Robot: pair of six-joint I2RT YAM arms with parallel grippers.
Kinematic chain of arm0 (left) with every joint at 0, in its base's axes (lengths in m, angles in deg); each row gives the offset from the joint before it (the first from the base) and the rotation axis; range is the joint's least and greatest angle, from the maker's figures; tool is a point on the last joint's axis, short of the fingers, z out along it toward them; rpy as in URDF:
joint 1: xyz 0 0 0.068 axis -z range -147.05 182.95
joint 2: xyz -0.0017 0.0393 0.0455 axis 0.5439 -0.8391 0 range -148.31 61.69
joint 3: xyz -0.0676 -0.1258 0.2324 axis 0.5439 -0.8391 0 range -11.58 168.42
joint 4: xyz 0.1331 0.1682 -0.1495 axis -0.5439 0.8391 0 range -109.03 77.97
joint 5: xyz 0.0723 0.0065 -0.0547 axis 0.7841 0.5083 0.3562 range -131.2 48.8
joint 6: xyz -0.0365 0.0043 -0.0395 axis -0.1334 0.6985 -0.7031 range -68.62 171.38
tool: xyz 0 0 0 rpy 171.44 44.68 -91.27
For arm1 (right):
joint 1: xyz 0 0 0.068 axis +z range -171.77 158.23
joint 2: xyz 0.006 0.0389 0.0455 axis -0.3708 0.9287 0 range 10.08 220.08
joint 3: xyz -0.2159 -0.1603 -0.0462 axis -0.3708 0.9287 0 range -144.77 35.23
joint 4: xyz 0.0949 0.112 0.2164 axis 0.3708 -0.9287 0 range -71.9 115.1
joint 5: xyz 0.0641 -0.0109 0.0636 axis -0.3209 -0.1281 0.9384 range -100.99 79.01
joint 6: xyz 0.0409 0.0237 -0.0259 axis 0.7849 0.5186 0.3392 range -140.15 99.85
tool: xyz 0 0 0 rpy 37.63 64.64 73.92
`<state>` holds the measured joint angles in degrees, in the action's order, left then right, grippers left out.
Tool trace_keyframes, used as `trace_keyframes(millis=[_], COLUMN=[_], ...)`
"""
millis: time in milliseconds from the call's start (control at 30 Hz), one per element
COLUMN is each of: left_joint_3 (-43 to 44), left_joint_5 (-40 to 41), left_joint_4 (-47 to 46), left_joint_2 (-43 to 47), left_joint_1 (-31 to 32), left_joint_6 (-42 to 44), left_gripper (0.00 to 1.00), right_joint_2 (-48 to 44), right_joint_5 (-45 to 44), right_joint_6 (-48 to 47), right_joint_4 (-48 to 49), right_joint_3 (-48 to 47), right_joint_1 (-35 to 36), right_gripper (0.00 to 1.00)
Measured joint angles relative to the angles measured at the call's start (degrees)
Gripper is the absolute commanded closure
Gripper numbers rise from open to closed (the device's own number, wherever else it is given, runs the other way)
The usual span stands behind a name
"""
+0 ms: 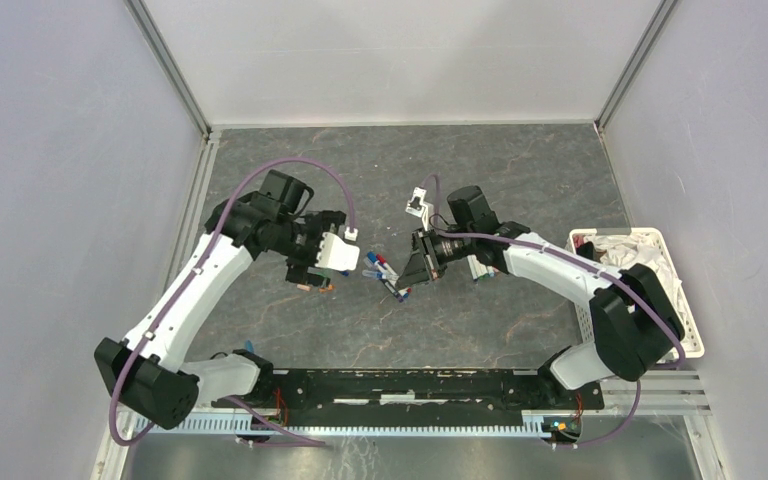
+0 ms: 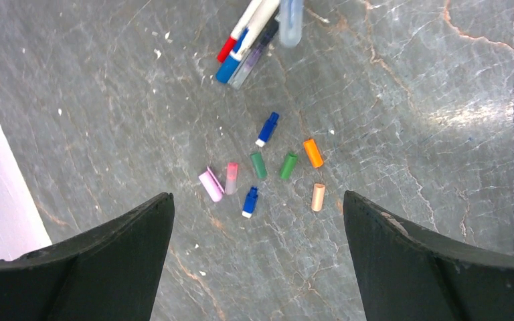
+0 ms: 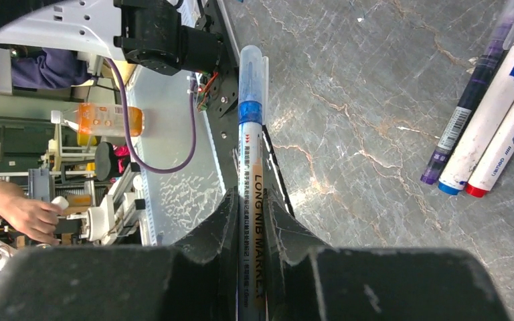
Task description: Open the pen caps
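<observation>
Several pen caps lie loose on the grey table: lilac [image 2: 211,185], pink [image 2: 231,178], two green [image 2: 258,165], orange [image 2: 313,153], peach [image 2: 318,197] and two blue [image 2: 249,201]. My left gripper [image 2: 258,195] hangs open above them, holding nothing, and shows from above too [image 1: 310,276]. My right gripper [image 3: 250,194] is shut on a white pen [image 3: 253,167] with a blue band and a clear cap [image 3: 251,67] on its end. Three more pens [image 3: 488,134] with purple, blue and red ends lie side by side on the table, also near the top of the left wrist view [image 2: 247,40].
A white basket [image 1: 685,300] holding a white cloth stands at the right edge of the table. The arms' black base rail [image 1: 420,385] runs along the near edge. Grey walls close in the left, back and right sides.
</observation>
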<state>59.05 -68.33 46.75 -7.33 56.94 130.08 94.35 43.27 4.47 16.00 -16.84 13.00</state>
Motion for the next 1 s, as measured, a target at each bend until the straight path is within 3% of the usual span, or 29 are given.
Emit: trace_keyframes(millis=[133, 567, 1000], left_joint_3=[0.0, 0.0, -0.8], left_joint_5=[-0.6, -1.9, -1.5], left_joint_4=[0.1, -2.9, -6.2], left_joint_2=[-2.0, -6.8, -6.8], left_joint_1=[4.8, 12.9, 13.7], left_joint_6=[-1.6, -9.6, -10.0], left_gripper=[0.11, 0.27, 0.69], right_joint_2=[1.0, 3.8, 4.3], right_joint_5=[0.7, 2.4, 4.2], right_joint_6=[1.0, 5.2, 13.6], right_joint_4=[0.0, 4.8, 15.7], right_joint_3=[-1.4, -3.0, -2.3], right_joint_1=[0.1, 2.4, 2.8], right_gripper=[1.0, 1.0, 1.0])
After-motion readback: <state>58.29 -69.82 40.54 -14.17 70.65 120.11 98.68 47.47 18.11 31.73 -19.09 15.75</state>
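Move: The capped marker is already in the right hand, its clear cap sticking out about 8 cm to the left of that hand, 1 cm ahead and 2 cm lower. From the wide-open left hand the cap lies roughly 10 cm to the right, 3 cm back and 7 cm down. From the left hand, the bundle of markers on the table is about 12 cm to the right, level fore and aft, and the loose caps some 4 cm left and 1 cm ahead, all around 19 cm below. The left hand swings right about 7 cm, going back and down some 3 cm each early on and tipping its fingers slightly further down, to bring its open fingers around the marker's clear cap, and narrows them from wide open to under half without shutting on it. Meanwhile the right hand keeps its grip on the barrel and feeds the marker left and up by about 3.5 cm each, tilting the cap end up some 10 degrees, so that the cap goes in between the left fingers. ##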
